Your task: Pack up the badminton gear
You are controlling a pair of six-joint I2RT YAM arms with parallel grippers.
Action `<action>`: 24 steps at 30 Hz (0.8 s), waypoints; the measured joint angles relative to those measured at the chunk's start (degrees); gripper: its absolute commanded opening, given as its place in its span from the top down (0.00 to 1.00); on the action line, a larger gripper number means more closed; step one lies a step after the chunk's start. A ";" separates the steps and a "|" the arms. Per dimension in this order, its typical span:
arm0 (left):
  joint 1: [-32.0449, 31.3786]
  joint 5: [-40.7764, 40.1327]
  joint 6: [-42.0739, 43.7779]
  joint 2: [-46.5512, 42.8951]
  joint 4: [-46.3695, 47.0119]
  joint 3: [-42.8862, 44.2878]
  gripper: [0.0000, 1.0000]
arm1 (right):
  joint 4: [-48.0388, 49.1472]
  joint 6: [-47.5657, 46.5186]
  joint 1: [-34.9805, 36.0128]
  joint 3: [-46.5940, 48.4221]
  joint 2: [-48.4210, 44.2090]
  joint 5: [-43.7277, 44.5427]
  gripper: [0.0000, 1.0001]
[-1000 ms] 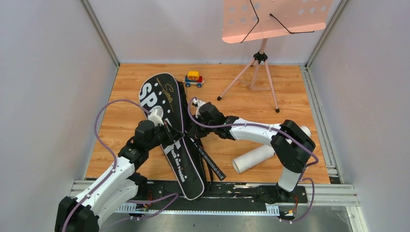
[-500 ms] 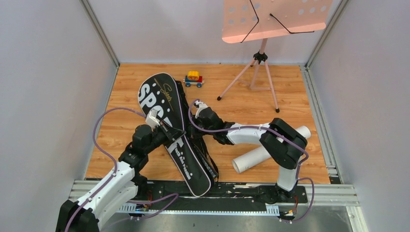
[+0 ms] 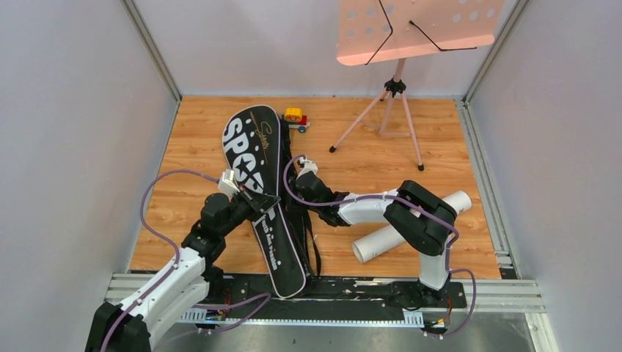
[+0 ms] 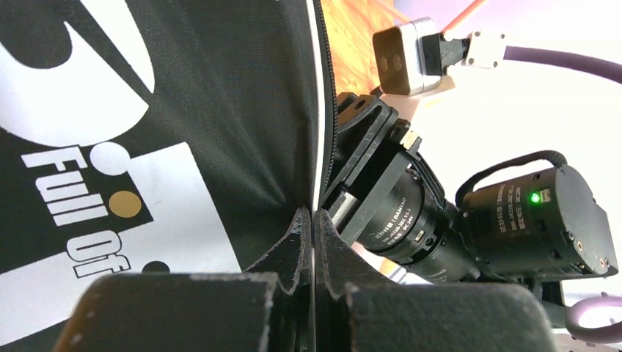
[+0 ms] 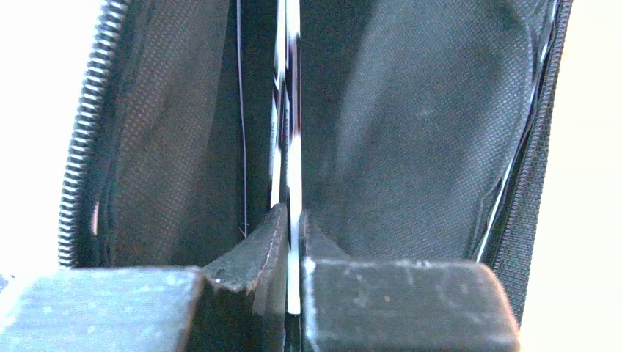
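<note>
The long black bag [image 3: 262, 158] lettered SPORT lies lengthwise on the wooden floor, its round end near the back. My left gripper [image 3: 258, 199] is shut on the bag's upper flap at its piped edge [image 4: 320, 132]; the closed jaws [image 4: 314, 218] pinch the fabric. My right gripper [image 3: 297, 183] reaches in from the bag's open right side. It is shut [image 5: 291, 220] on a thin white racket shaft [image 5: 293, 110] running into the bag's dark lining [image 5: 411, 132]. The white tube [image 3: 411, 224] lies on the floor right of the bag, partly under the right arm.
A small toy car [image 3: 295, 117] sits at the bag's round end, touching or nearly so. The pink music stand [image 3: 400, 88] stands at the back right on a tripod. Grey walls close in both sides. The right arm's wrist motor [image 4: 469, 220] is close beside my left fingers.
The bag has swung so its round end moved right and back toward the toy car. Both arms moved with it, the right elbow folding leftward. Both grips are unchanged.
</note>
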 measured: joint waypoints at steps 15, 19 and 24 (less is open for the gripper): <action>-0.50 -1.66 -0.72 -2.86 -1.49 -1.84 1.00 | -4.37 -0.20 0.87 -0.42 -2.56 6.27 0.33; -0.61 -2.25 0.04 -2.78 -1.92 -1.84 1.00 | -10.84 -3.50 0.35 -1.88 -9.66 3.82 0.22; -0.66 -2.80 0.55 -1.51 -1.90 -1.81 1.00 | -15.43 -5.40 0.17 -8.20 -20.33 -1.40 0.18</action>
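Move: The racket's white shaft is already between the right fingers inside the open racket bag, whose middle lies about 3 cm left, 2 back and 3 below. The first racket's shaft is 2 cm left of it, level front to back and slightly lower. The toy truck is some 32 cm ahead and 5 right; the white tube, 42 cm right and 13 back. From the left hand, pinching the raised rim, the bag's middle is roughly 4 cm ahead, 1 left and 11 below. The racket shaft is let go inside the bag: the right hand eases in by under 1 cm, turning slightly clockwise, while its fingers begin to open wide, then pulls out past the raised rim, about 6 cm to the right, 5 back and 5 up, speeding up. The left fingers keep the bag rim pinched and held up, sinking about 1.5 cm. ##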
